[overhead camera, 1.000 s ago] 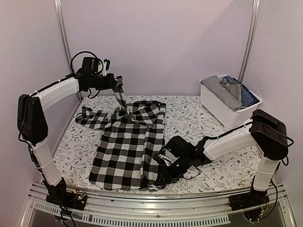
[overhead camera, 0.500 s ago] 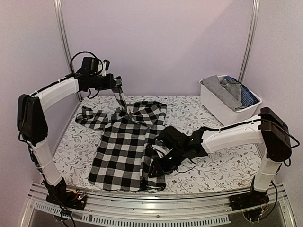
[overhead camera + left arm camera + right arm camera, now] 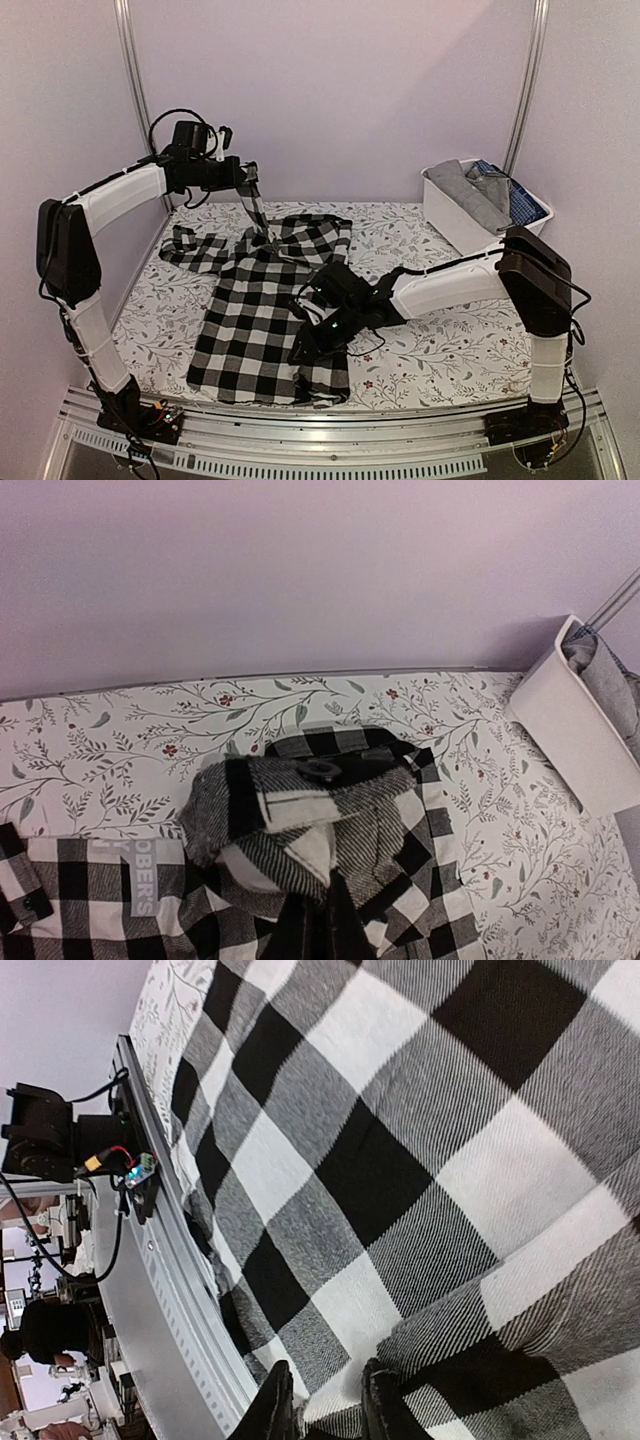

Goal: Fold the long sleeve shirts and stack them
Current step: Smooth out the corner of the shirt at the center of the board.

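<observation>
A black-and-white large-check collared shirt (image 3: 250,320) lies spread on the flowered table, one sleeve out to the far left. My left gripper (image 3: 241,176) is shut on the shirt's collar at the far end and holds it pulled up; in the left wrist view the bunched collar cloth (image 3: 300,820) shows above the dark fingers at the bottom edge. My right gripper (image 3: 305,345) is shut on the shirt's right edge and holds it over the shirt's body near the front. In the right wrist view the two dark fingertips (image 3: 275,1405) pinch a fold of checked cloth (image 3: 400,1190).
A white bin (image 3: 480,245) stands at the back right with a plain grey shirt (image 3: 470,190) and a dark blue patterned one (image 3: 515,200) inside; it also shows in the left wrist view (image 3: 580,740). The metal front rail (image 3: 160,1290) runs close to the shirt's hem.
My right gripper has moved left and inward, carrying the shirt's right edge over the body. The left arm and the collar have not moved.
</observation>
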`<state>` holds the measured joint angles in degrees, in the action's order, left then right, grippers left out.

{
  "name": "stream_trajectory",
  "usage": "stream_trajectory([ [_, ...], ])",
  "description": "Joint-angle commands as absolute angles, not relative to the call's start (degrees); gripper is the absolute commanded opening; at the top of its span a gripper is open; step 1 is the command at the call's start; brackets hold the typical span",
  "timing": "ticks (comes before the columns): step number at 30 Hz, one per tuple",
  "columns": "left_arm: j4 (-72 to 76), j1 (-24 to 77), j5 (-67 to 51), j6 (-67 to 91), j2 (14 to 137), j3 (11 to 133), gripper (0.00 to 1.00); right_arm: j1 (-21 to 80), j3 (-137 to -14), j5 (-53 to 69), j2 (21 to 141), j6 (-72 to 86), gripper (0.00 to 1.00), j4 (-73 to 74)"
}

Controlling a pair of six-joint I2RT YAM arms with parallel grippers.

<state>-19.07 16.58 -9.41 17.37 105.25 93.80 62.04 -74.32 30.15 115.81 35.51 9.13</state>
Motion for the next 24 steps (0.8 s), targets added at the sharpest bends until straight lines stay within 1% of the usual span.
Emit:
stream_trajectory([
  [1,-19.27,15.9,-10.02,17.09,105.54,94.86,0.0,63.93,-72.35,33.85,118.77,38.07,0.23,4.81],
  [7,-19.3,15.9,-10.45,17.28,105.82,95.16,0.0,63.59,-71.25,33.24,117.44,38.57,0.23,5.08],
  [15,-19.5,15.91,-10.8,17.11,105.56,95.01,0.0,53.87,-67.82,35.93,109.26,38.14,0.27,0.51],
  [17,-19.47,15.86,-11.24,17.09,105.53,95.08,0.0,51.64,-67.44,37.07,109.51,38.39,0.27,-2.87],
  [24,-19.85,15.98,-15.24,17.3,104.93,94.67,0.0,45.82,-66.69,39.3,116.61,41.54,0.27,-10.37],
])
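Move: The flap's near corner, at the middle of the shirt's front hem, lies about 5 cm back from the right hand and some 4 cm below it. Also from the right hand, the shirt's right edge is about 9 cm right and level with it, and the foot of the raised sleeve some 28 cm ahead and 7 cm left. From the left hand, which holds that sleeve up, the corner is roughly 40 cm back, 15 cm right and 23 cm down. The flap's near corner is approached first: the right hand dips about 3 cm back and down towards it with fingers slightly parted. It then turns forward, rising off the shirt and easing right, some 13 cm over the flap towards the sleeve end, and its wrist rolls and turns clockwise some 15 degrees. The left hand keeps its pinch on the raised sleeve. ##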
